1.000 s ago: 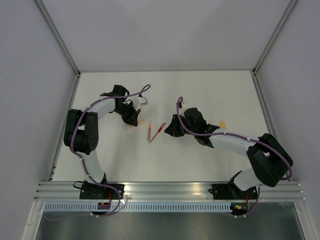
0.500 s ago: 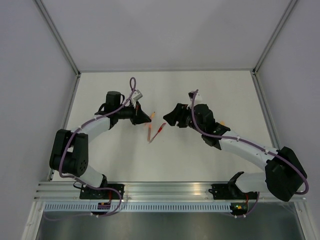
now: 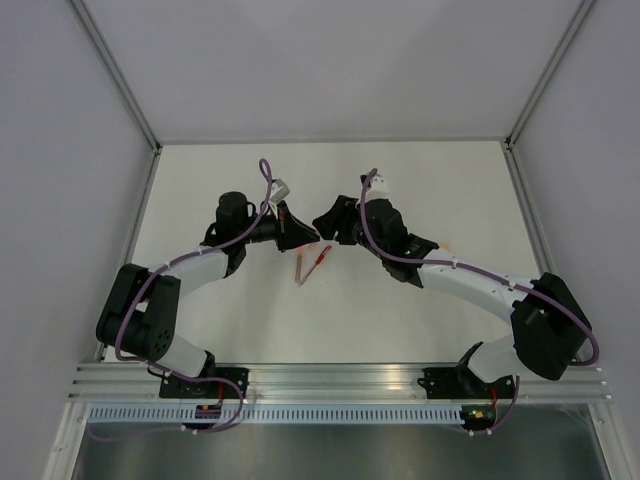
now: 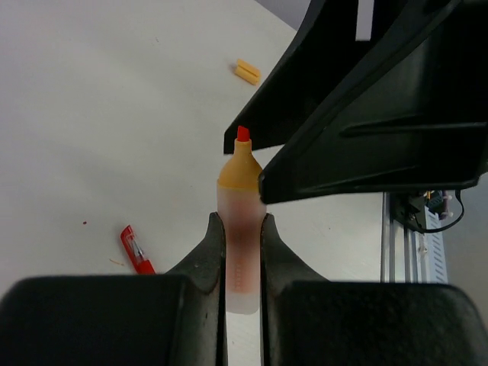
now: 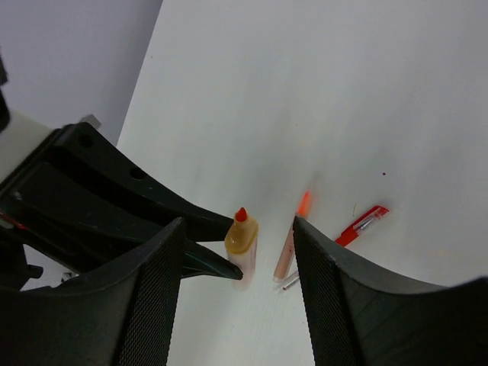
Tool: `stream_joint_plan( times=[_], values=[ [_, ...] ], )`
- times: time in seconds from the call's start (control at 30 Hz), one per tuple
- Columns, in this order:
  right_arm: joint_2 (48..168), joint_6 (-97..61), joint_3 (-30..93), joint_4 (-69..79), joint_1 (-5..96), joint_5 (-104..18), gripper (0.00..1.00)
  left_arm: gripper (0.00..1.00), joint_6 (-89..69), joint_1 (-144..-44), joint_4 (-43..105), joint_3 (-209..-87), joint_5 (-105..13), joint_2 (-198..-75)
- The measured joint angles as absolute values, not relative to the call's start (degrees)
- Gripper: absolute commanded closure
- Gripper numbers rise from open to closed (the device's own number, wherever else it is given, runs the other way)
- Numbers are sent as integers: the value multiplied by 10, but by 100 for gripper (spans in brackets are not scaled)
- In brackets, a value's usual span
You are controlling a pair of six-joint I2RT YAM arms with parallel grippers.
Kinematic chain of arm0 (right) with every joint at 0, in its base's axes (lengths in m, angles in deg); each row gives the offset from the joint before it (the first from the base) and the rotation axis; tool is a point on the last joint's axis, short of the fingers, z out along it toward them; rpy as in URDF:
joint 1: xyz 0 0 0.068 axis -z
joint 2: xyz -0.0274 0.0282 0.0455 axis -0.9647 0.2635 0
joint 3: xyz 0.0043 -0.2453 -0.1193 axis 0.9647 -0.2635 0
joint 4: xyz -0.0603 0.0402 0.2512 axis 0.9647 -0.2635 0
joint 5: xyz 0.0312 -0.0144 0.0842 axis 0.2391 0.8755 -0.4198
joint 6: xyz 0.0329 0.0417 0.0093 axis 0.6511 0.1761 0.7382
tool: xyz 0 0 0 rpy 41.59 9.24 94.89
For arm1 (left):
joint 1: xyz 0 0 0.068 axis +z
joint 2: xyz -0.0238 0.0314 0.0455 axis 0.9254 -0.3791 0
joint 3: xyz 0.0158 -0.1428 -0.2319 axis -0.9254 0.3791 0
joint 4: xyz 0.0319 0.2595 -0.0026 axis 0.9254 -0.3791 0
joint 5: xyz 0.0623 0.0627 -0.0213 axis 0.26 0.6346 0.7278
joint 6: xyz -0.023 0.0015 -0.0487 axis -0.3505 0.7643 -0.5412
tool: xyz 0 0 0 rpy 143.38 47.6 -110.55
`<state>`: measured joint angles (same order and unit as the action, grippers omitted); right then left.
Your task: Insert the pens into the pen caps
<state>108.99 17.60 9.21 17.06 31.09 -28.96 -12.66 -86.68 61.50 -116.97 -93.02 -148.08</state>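
My left gripper (image 4: pixel 241 221) (image 3: pixel 296 229) is shut on a pen (image 4: pixel 241 242) with a pale pink barrel, a yellow-orange collar and a bare red tip, held above the table. My right gripper (image 5: pixel 239 221) (image 3: pixel 325 222) faces it, open, and the pen's tip (image 5: pixel 242 216) stands between its fingers without touching them. On the table below lie an orange-pink pen (image 5: pixel 287 252) (image 3: pixel 300 268) and a red pen (image 5: pixel 364 223) (image 3: pixel 319 259). Two yellow-orange pen caps lie side by side, to the right.
Both arms meet over the middle of the white table (image 3: pixel 400 310). Grey walls and metal frame posts (image 3: pixel 128 100) close in the back and sides. A rail (image 3: pixel 340 378) runs along the near edge.
Both arms have swung in toward each other. The left gripper has carried the pen up and right. The right gripper has opened and come up to the pen's tip.
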Motion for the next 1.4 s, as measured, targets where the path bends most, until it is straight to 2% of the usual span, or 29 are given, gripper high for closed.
stream_joint_plan(
  times=[0.23,0.37,0.53,0.67,0.7,0.73,0.8,0.83,0.9,1.0,1.03,1.17,1.4],
  values=[
    [1118,178,92,165,293,-260,45,98,-143,-869,655,-1166,-928,-1482],
    [1129,181,97,167,285,-244,53,98,-146,-869,670,-1159,-928,-1490],
    [1138,192,101,173,276,-238,72,98,-161,-870,696,-1146,-926,-1498],
    [1139,196,102,178,275,-230,100,96,-176,-869,718,-1144,-919,-1499],
    [1139,196,103,178,275,-227,100,91,-179,-868,721,-1143,-917,-1499],
    [1139,196,103,179,276,-225,100,74,-184,-867,724,-1143,-917,-1499],
    [1138,195,103,181,277,-227,100,59,-199,-864,732,-1143,-917,-1499],
    [1134,190,102,180,277,-233,100,44,-209,-864,743,-1139,-919,-1499],
    [1118,180,95,186,276,-254,100,35,-249,-874,804,-1121,-940,-1499],
    [1067,153,72,186,274,-291,100,33,-338,-905,913,-1087,-966,-1506],
    [1046,143,66,182,273,-302,100,2,-376,-917,937,-1085,-975,-1516],
    [961,113,53,170,273,-332,100,0,-505,-950,981,-1100,-1012,-1559],
    [863,64,53,119,273,-391,100,0,-581,-978,1015,-1103,-1047,-1540]
  ],
)
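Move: The yellow-collared pen stands roughly upright in the left hand's shut fingers, its middle about 1 cm above the left hand. From the open right hand, that middle is about 2 cm left, level fore and aft, and some 4 cm below. On the table 16 cm beneath the left hand, both about 2 cm nearer the base, lie an orange pen some 5 cm to its left and a red pen about 1 cm to its left. The upright pen's collar end is pinched by the right fingers, which sink about 3 cm, ease slightly left and close while the left hand holds nearly still. The left fingers then open wide and let go; that hand draws back about 11 cm and somewhat right, turning about 20 degrees clockwise, while the right hand lifts the pen some 12 cm and brings it back about 9 cm. ##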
